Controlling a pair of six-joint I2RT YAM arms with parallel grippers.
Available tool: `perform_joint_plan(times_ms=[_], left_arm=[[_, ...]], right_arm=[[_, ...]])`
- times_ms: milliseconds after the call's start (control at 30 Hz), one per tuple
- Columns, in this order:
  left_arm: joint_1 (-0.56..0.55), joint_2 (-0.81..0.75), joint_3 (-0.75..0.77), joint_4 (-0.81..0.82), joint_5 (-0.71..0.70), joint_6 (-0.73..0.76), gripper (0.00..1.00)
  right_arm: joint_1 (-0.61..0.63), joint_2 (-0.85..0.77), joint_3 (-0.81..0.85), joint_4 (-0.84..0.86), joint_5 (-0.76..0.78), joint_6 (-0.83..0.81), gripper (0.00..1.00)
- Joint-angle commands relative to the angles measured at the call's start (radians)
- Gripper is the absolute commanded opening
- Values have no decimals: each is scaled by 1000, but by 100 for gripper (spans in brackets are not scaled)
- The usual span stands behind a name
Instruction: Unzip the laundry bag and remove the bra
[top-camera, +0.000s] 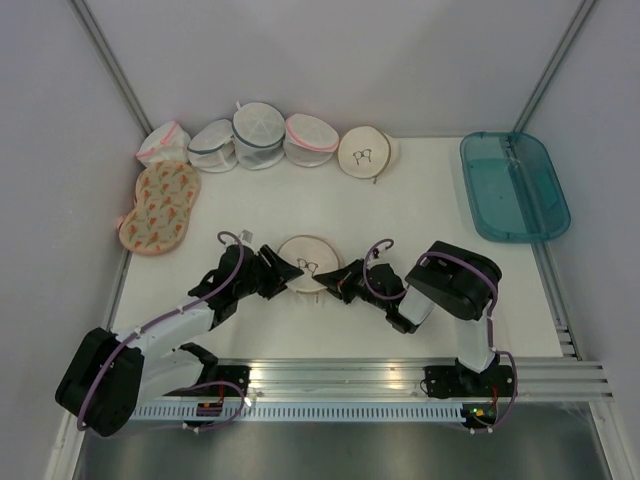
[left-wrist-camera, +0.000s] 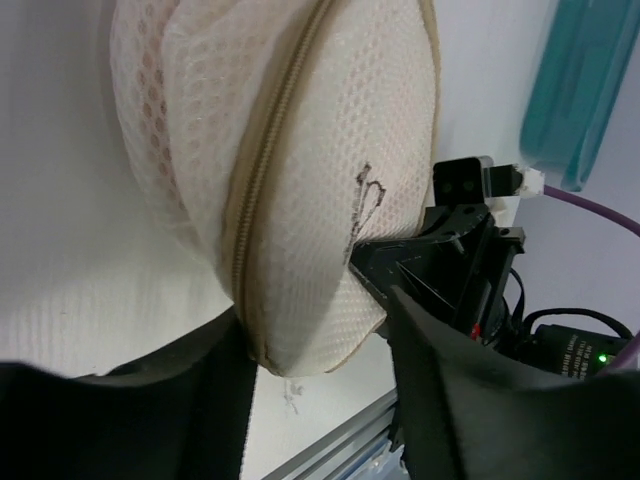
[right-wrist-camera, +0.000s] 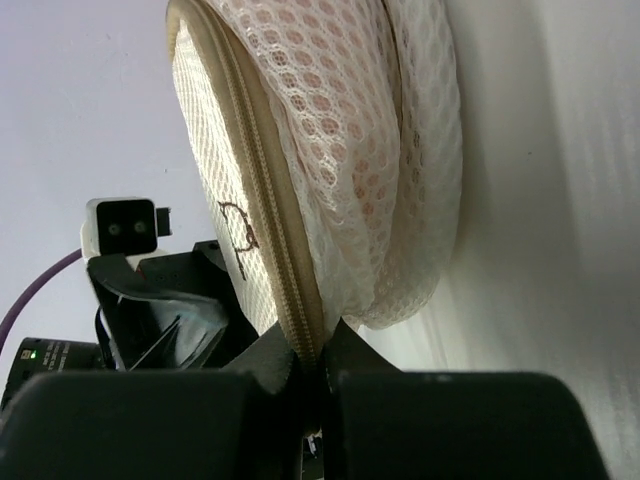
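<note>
The laundry bag (top-camera: 308, 260), a cream dome with a black bra outline and a tan zip rim, stands on edge on the white table between my two grippers. My left gripper (top-camera: 284, 272) is closing on the bag's left end; in the left wrist view its fingers (left-wrist-camera: 440, 390) are on both sides of the bag (left-wrist-camera: 300, 180). My right gripper (top-camera: 336, 281) is shut on the zip rim (right-wrist-camera: 262, 190) at the bag's right end, with the zip closed along the rim. The bra (right-wrist-camera: 350, 140) shows only as a pinkish tint through the mesh.
Along the back stand several mesh bags (top-camera: 258, 135) and a second cream bag (top-camera: 365, 152). A flat orange-patterned bag (top-camera: 160, 205) lies at the left. A teal tray (top-camera: 513, 185) sits at the back right. An aluminium rail (top-camera: 400, 375) runs along the near edge.
</note>
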Motion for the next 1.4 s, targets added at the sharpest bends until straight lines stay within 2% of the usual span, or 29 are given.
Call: perform_joint_plan(times_ms=[0, 33, 67, 133, 167, 200, 233, 267, 367, 400, 467, 500, 600, 633, 700, 733, 800, 900, 1133, 1367], left_arm=[[-6, 35, 44, 38, -27, -36, 53], [-6, 40, 44, 42, -27, -35, 47], [-6, 49, 43, 45, -27, -35, 36], [-6, 55, 41, 52, -23, -35, 25], [-6, 55, 41, 52, -23, -35, 15], [-6, 55, 41, 52, -25, -36, 10], [-6, 55, 41, 51, -27, -33, 5], [-6, 55, 41, 48, -31, -33, 2], [-6, 49, 40, 42, -43, -33, 2], [-6, 47, 38, 40, -46, -33, 2], [-6, 44, 38, 32, -56, -33, 2], [-6, 44, 38, 29, -59, -33, 2], [-6, 41, 43, 29, -57, -38, 2], [-6, 43, 44, 31, -59, -41, 2], [-6, 46, 52, 32, -59, -42, 2], [-6, 52, 55, 34, -57, -45, 2], [-6, 61, 64, 45, -50, -48, 2], [-6, 83, 83, 54, -36, -53, 2], [-6, 93, 93, 55, -30, -64, 2], [-6, 112, 96, 66, -22, -82, 2]], right_arm=[[7, -1, 6, 249, -55, 6, 1], [9, -10, -4, 252, -58, -1, 0], [9, -15, -7, 250, -65, -2, 1], [7, -27, -11, 240, -72, -14, 1], [7, -30, -14, 238, -78, -21, 0], [7, -35, -13, 236, -88, -27, 1], [9, -40, -13, 227, -99, -45, 4], [7, -47, -13, 220, -105, -59, 20], [7, -107, -11, 119, -144, -140, 43], [9, -131, -13, 73, -151, -174, 45], [9, -233, -18, -116, -145, -284, 49], [7, -315, -10, -284, -130, -325, 49], [10, -450, 21, -570, -70, -511, 51], [21, -534, 62, -765, -5, -565, 51], [44, -624, 134, -933, 63, -686, 53], [50, -639, 160, -1071, 115, -715, 54], [65, -656, 226, -1228, 154, -776, 55], [99, -638, 275, -1349, 227, -806, 55], [185, -612, 278, -1429, 358, -772, 56], [259, -638, 265, -1411, 424, -751, 56]])
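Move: The laundry bag's zipped near rim is already between the left hand's half-open fingers, with the bag's middle about 3 cm ahead, 3 cm right and 2 cm below. A spare glasses bag lies about 28 cm ahead and 15 cm right of that hand. The right hand still pinches the rim; the zipper pull hangs roughly 4 cm back, straight in line and 3 cm below it, while the laundry bag's middle is 4 cm ahead and 2 cm left, about 1 cm lower. Left pinches the bag's rim; right lets go, arcs up, back-right and down some 8 cm, rolling 55 degrees. ##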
